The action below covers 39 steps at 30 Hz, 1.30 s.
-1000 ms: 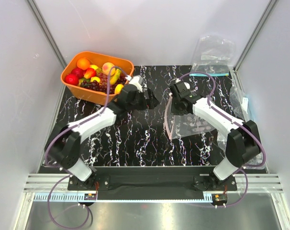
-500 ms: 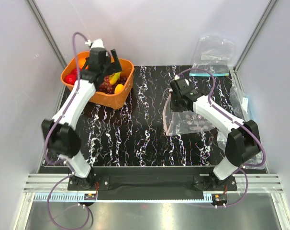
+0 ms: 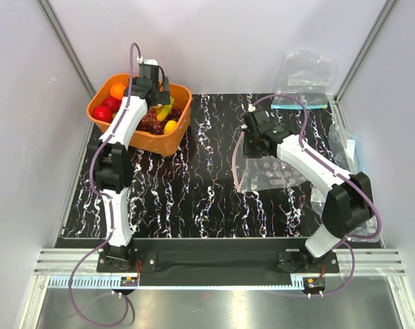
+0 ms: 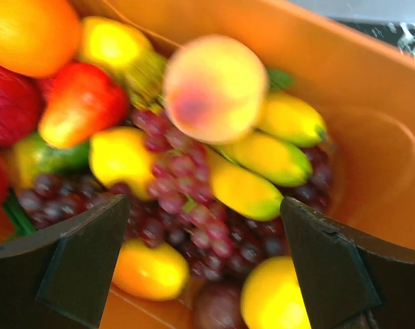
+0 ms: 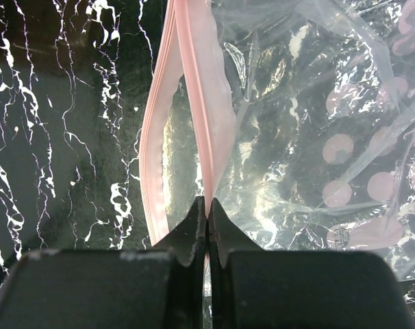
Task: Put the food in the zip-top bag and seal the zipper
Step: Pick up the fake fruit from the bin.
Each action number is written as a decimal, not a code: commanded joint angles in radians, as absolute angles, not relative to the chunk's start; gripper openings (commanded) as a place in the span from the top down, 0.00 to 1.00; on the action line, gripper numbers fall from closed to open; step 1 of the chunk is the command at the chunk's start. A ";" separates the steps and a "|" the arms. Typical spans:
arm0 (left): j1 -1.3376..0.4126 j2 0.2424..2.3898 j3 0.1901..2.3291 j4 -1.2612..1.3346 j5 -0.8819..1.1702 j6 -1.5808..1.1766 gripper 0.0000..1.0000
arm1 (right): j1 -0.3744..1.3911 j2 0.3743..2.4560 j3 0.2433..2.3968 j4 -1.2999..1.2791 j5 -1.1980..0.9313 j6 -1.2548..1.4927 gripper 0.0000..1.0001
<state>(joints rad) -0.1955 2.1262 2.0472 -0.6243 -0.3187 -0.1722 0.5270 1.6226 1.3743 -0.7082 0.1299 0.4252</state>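
Observation:
The food lies in an orange basket: an orange [image 3: 118, 90] [image 4: 29, 34], red fruits [image 3: 110, 104] [image 4: 9, 103] and a yellow-pink peach [image 4: 214, 89]. My left gripper [image 3: 153, 86] [image 4: 204, 267] hangs open just above the pile, with nothing between its fingers. The clear zip-top bag [image 3: 283, 175] [image 5: 296, 137] lies on the black marbled table at the right. My right gripper [image 3: 248, 152] [image 5: 206, 205] is shut on one lip of the pink zipper [image 3: 237, 168] [image 5: 194, 82], lifting it so the mouth gapes toward the left.
The orange basket [image 3: 168, 140] at the back left also holds a yellow banana bunch [image 4: 262, 154] and dark grapes [image 4: 173, 199]. A second clear bag with a teal strip [image 3: 300, 103] lies at the back right. More clear plastic [image 3: 344, 147] sits by the right wall.
My left arm has swung from the table's middle back to the basket and now hovers over the fruit. The right gripper has kept its hold on the bag's lip.

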 commanded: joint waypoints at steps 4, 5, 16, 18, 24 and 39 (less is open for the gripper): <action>-0.138 2.215 2.206 -0.624 -0.224 -0.138 0.01 | 0.525 1.623 1.430 -0.724 0.117 0.397 1.00; -0.138 2.253 2.224 -0.632 -0.221 -0.134 0.01 | 0.525 1.621 1.431 -0.723 0.114 0.399 1.00; -0.078 2.450 2.327 -0.545 -0.005 -0.199 0.01 | 0.523 1.635 1.443 -0.729 0.107 0.390 1.00; -0.068 2.476 2.336 -0.535 0.059 -0.225 0.05 | 0.523 1.628 1.442 -0.729 0.109 0.391 1.00; -0.060 2.334 2.156 -0.384 0.069 -0.226 0.39 | 0.523 1.605 1.427 -0.727 0.117 0.394 1.00; -0.087 1.769 1.662 -0.267 0.121 -0.224 0.57 | 0.523 1.562 1.405 -0.738 0.103 0.384 1.00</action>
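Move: The peach on top of the pile is about 7 cm ahead of my open left hand, 1 cm to its left and some 9 cm below. The bananas stand about 4 cm nearer me than the peach and 4 cm to its right. The red grapes are some 8 cm nearer me and 2 cm to its left, the orange 15 cm to its left and 3 cm farther out. From my right hand the peach is about 28 cm ahead, 35 cm left and 4 cm lower. I reach my open left hand forward over the peach and then down into the bin, about 7 cm out and 8 cm down, and close the fingers on the peach's sides, the hand's left side dipping some 15 degrees. Keeping that grip, I lift about 13 cm while drawing back towards me by 8 or 9 cm. ##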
